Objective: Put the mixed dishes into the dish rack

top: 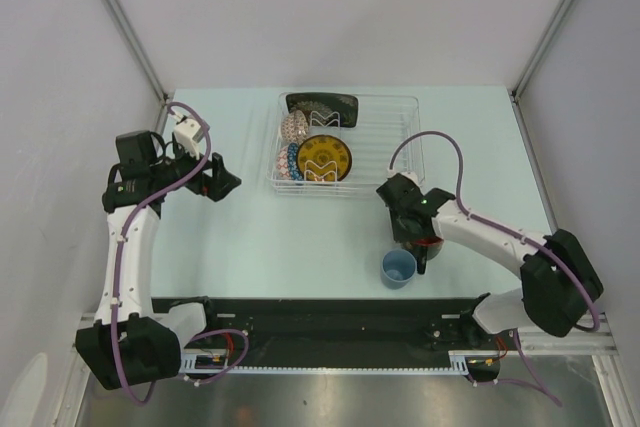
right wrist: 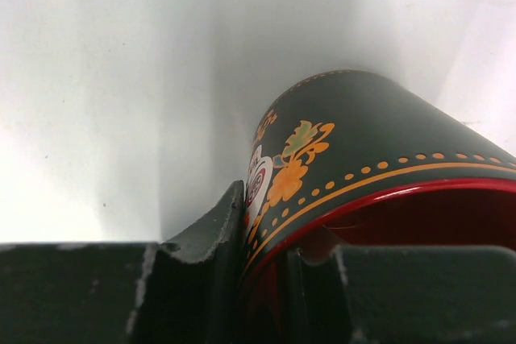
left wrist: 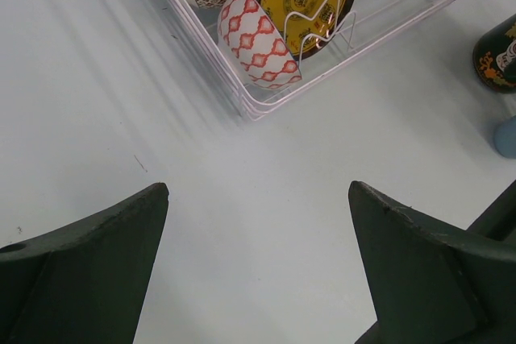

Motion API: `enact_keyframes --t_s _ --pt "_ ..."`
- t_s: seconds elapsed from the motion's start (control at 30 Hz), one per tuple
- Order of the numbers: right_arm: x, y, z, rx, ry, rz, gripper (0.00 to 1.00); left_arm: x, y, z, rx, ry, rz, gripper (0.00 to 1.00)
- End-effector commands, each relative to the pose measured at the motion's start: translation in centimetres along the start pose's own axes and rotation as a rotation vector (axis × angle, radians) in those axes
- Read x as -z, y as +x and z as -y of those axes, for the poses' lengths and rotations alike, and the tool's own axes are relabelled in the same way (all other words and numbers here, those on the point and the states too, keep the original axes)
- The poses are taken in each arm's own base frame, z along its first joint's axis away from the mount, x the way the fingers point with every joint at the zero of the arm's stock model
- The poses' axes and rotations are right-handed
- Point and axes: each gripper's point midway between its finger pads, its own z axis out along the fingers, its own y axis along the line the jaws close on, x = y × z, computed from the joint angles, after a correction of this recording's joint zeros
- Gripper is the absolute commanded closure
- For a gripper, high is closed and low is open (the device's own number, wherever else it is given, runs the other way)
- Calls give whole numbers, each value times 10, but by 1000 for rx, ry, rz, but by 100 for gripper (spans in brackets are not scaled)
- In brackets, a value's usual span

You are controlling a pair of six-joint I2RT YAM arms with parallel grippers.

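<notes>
The black mug (right wrist: pixel 363 142) with a red inside and orange flowers stands on the table right of the light-blue cup (top: pixel 398 268). My right gripper (right wrist: pixel 270 239) is shut on the mug's rim, one finger outside the wall and one inside. The mug (top: pixel 428 245) is mostly hidden under that gripper (top: pixel 418 242) from above. The dish rack (top: pixel 415 137) holds the black square plate (top: pixel 322 107), the yellow saucer (top: pixel 324 158), the beige patterned bowl (top: pixel 294 127) and a red-and-white bowl (left wrist: pixel 256 38). My left gripper (left wrist: pixel 258 199) hangs open over bare table, left of the rack.
The rack's right half (top: pixel 385 142) holds only white wire dividers. Grey walls close in the table on the left, back and right. The black rail with both arm bases (top: pixel 330 322) runs along the near edge.
</notes>
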Motion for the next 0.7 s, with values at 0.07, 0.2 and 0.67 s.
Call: enact_keyframes --t_s 0.07,0.2,0.67 --pt "63 -48 16 -63 -68 221 100 3 -14 9 -9 31 49 0" --pt "119 -79 19 -98 -157 377 100 9 -40 19 3 58 83 0" --pt "427 -181 -52 -144 -1213 1300 100 67 -154 122 201 478 211 0"
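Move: The right gripper already pinches the left side of the mug's rim; the mug's middle is about 4 cm to its right. The dish rack's free right part lies some 20 cm ahead and 5 cm left, slightly below, with the yellow plate about 18 cm ahead and 19 cm left. The blue cup stands roughly 7 cm back and 2 cm left. From the left hand, that free part is about 14 cm ahead, 36 cm right, 20 cm lower. Keep the right gripper's pinch on the mug's rim and lift fast, nearly straight up by about 31 cm, drifting a little left late on. As it climbs, swing the fingers from steeply down up towards forward and left, more than 45 degrees, so the mug tips over. Meanwhile raise the empty, open left gripper about 15 cm, easing to its right. ##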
